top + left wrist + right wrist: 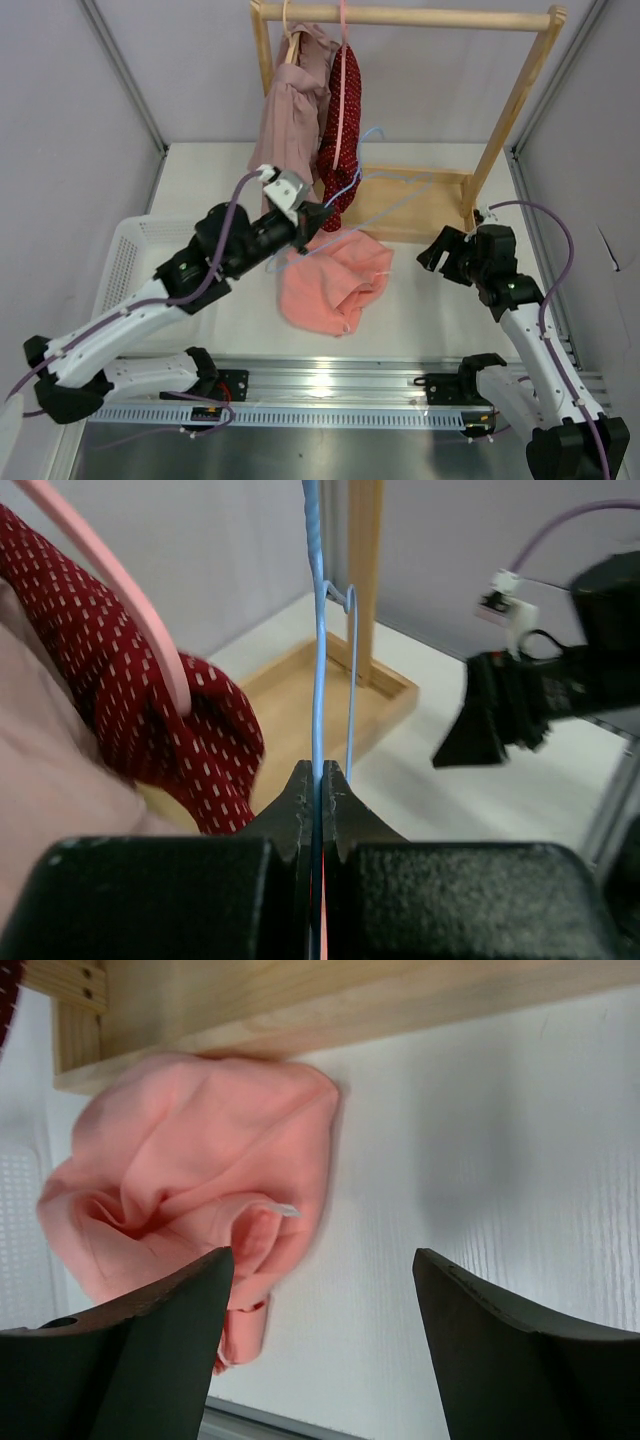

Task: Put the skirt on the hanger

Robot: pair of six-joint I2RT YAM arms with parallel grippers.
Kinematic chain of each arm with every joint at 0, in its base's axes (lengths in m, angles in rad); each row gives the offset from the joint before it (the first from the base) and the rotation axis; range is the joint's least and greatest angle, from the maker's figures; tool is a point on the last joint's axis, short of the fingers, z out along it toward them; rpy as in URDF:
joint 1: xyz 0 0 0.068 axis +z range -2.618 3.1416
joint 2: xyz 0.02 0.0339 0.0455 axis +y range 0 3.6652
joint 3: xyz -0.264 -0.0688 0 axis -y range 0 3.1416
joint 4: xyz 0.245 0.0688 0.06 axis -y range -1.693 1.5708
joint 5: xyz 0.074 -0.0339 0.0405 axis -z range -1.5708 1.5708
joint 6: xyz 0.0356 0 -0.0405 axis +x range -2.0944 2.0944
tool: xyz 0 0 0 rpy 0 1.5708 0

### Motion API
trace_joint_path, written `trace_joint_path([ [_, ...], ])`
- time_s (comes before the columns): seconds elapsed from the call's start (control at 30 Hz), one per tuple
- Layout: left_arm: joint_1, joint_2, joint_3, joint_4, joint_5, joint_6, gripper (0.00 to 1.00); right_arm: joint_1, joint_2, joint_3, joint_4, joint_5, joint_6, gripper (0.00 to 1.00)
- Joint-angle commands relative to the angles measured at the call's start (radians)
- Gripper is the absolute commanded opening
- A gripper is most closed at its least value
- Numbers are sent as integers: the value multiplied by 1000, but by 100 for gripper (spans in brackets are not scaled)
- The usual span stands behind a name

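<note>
The salmon skirt [335, 280] lies crumpled on the white table in front of the rack's base. In the right wrist view the skirt [190, 1180] sits to the left, against the wooden base. My left gripper [318, 222] is shut on the thin light-blue hanger [395, 203] and holds it high above the table. The left wrist view shows the hanger's wire [318, 660] pinched between the closed jaws of the left gripper [320, 770]. My right gripper [435, 255] hovers to the right of the skirt. The right gripper [325, 1260] is open, with only bare table between its fingers.
A wooden clothes rack [400, 16] stands at the back with its base frame [440, 225] on the table. On it hang a mauve garment [295, 110] and a dark red dotted garment [345, 110] on a pink hanger [342, 60]. A white basket [130, 250] sits at the left.
</note>
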Motion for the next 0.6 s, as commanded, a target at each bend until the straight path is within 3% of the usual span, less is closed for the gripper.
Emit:
trace_joint_path([
  [0.0, -34, -145, -107, -119, -3, -120, 0, 11, -30, -51, 27, -2, 10, 77],
  [0.2, -86, -285, -158, -329, 19, -153, 0, 62, -16, -116, 138, -35, 44, 62],
  [0.33, -126, -305, -169, -429, 2, -154, 0, 128, 24, -151, 225, 7, 65, 55],
  [0.57, -172, -290, -143, -555, -36, -142, 0, 136, 103, -186, 332, 10, 96, 42],
])
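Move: Above the salmon skirt, the left hand holds the blue hanger; the skirt's middle lies about 39 cm below, 4 cm ahead and 3 cm to its right. The polka-dot dress hangs some 22 cm ahead, 4 cm right and 13 cm lower, the rack's tray about 24 cm ahead, 17 cm right and 38 cm down. From the open right hand, the skirt's middle is roughly 23 cm left, 2 cm ahead and 17 cm below. Drawing the hanger back from the rack and down, the left hand travels about 10 cm each way and 6 cm to its left, keeping its pinch while the fingers tip some 20 degrees from level towards the table. The right hand sinks about 5 cm and shifts 4 cm left towards the skirt, its wide-open fingers closing to roughly half. ##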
